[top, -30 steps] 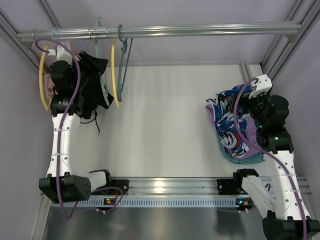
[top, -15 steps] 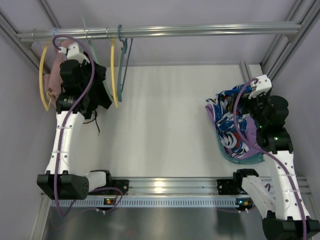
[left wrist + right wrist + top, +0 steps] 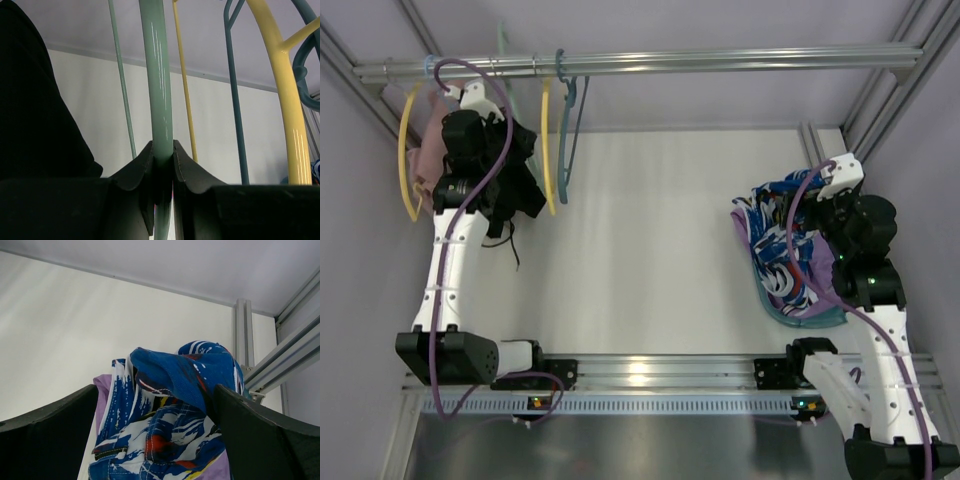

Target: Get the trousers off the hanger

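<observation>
The blue patterned trousers (image 3: 778,245) lie crumpled on the table at the right, off any hanger, on top of a purple cloth (image 3: 817,292). My right gripper (image 3: 820,205) hangs just above them with its jaws wide open; in the right wrist view the trousers (image 3: 172,410) fill the gap between the fingers (image 3: 55,420) of the right gripper (image 3: 156,390). My left gripper (image 3: 485,105) is up by the rail, shut on the mint-green hanger (image 3: 502,40). In the left wrist view the left gripper (image 3: 162,150) pinches the hanger's bar (image 3: 159,90).
The metal rail (image 3: 720,60) spans the back. On it hang yellow hangers (image 3: 548,150) (image 3: 405,150) and a slate-blue hanger (image 3: 563,120). A black garment (image 3: 515,180) and a pink one (image 3: 423,160) hang beside my left arm. Frame posts stand at the right.
My left gripper has come down a little with the mint-green hanger, and the hanger's hook has shifted left. The right arm and the trousers have barely moved.
</observation>
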Controlling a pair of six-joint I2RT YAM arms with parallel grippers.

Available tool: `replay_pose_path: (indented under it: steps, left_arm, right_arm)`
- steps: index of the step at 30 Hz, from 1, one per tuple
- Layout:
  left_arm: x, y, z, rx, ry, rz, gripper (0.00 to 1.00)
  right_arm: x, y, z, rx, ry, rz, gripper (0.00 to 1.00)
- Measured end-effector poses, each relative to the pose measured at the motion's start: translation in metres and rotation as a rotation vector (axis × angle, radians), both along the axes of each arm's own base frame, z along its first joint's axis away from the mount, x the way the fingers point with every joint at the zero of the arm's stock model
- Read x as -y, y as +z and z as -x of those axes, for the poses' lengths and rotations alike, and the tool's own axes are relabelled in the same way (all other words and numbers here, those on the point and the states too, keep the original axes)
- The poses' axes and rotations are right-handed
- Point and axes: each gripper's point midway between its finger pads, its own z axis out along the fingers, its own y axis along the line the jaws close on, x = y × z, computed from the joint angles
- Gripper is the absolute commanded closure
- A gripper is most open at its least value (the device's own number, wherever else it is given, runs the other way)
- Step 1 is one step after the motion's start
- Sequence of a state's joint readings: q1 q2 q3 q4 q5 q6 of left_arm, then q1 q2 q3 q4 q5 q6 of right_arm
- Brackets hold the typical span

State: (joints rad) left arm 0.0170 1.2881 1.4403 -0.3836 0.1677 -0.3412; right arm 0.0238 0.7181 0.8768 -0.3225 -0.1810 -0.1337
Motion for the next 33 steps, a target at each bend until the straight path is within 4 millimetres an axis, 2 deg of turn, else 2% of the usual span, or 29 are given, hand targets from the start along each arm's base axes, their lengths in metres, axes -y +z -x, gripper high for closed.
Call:
replay_pose_path:
  steps: [2, 3, 5, 6, 9, 10, 12, 17, 27, 33]
  left_arm:
    - [0.001, -0.001, -0.001, -0.011, -0.003, 0.002, 0.85]
    - [0.001, -0.001, -0.001, -0.016, -0.002, 0.005, 0.69]
    - [0.001, -0.001, 0.000, -0.019, -0.002, 0.006, 0.54]
    - [0.001, -0.002, 0.001, -0.021, -0.002, 0.006, 0.42]
    - [0.000, -0.004, 0.003, -0.031, 0.002, 0.000, 0.24]
    - [-0.001, -0.003, 0.005, -0.032, 0.005, 0.000, 0.15]
    - [-0.002, 0.000, 0.012, -0.028, 0.009, -0.007, 0.07]
    - [-0.007, 0.010, 0.041, 0.001, 0.027, -0.041, 0.01]
    - [-0.018, 0.034, 0.117, 0.133, 0.077, -0.116, 0.01]
    - [-0.021, 0.029, 0.144, 0.111, 0.062, -0.185, 0.02]
  right_arm:
    - [0.000, 0.001, 0.001, 0.004, -0.001, 0.000, 0.01]
    - [0.000, 0.001, 0.001, 0.005, -0.001, 0.001, 0.01]
    - [0.000, 0.002, 0.002, 0.009, -0.001, 0.001, 0.01]
    - [0.000, 0.003, 0.002, 0.011, -0.002, 0.000, 0.01]
    - [0.000, 0.003, 0.003, 0.013, -0.002, 0.001, 0.01]
    - [0.000, 0.003, 0.003, 0.014, -0.002, 0.001, 0.01]
    - [0.000, 0.004, 0.003, 0.015, -0.002, 0.001, 0.01]
    - [0.000, 0.004, 0.003, 0.015, -0.002, 0.001, 0.01]
    - [0.000, 0.007, 0.008, 0.027, 0.000, 0.000, 0.01]
    - [-0.001, 0.008, 0.009, 0.029, 0.005, -0.001, 0.01]
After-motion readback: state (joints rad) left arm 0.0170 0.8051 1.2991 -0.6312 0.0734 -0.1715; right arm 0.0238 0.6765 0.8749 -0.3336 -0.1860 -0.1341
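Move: My left fingers already pinch the near arm of the green hanger; the rail spot where its hook goes is about 10 cm ahead and 15 cm above this hand, straight in line. The black garment hangs some 6 cm to my left, level ahead and about 6 cm lower; the yellow hanger is about 6 cm to my right, level ahead. From my idle right hand, the rail spot lies roughly 54 cm left, 22 cm ahead and 22 cm higher. I open my left fingers wide and let go of the green hanger, hardly shifting at first. Then I draw the left hand straight back towards myself, about 14 cm away from the hanger and rail, rising some 3 cm, fingers staying open, the hand's left side rolling up about 10 degrees. ##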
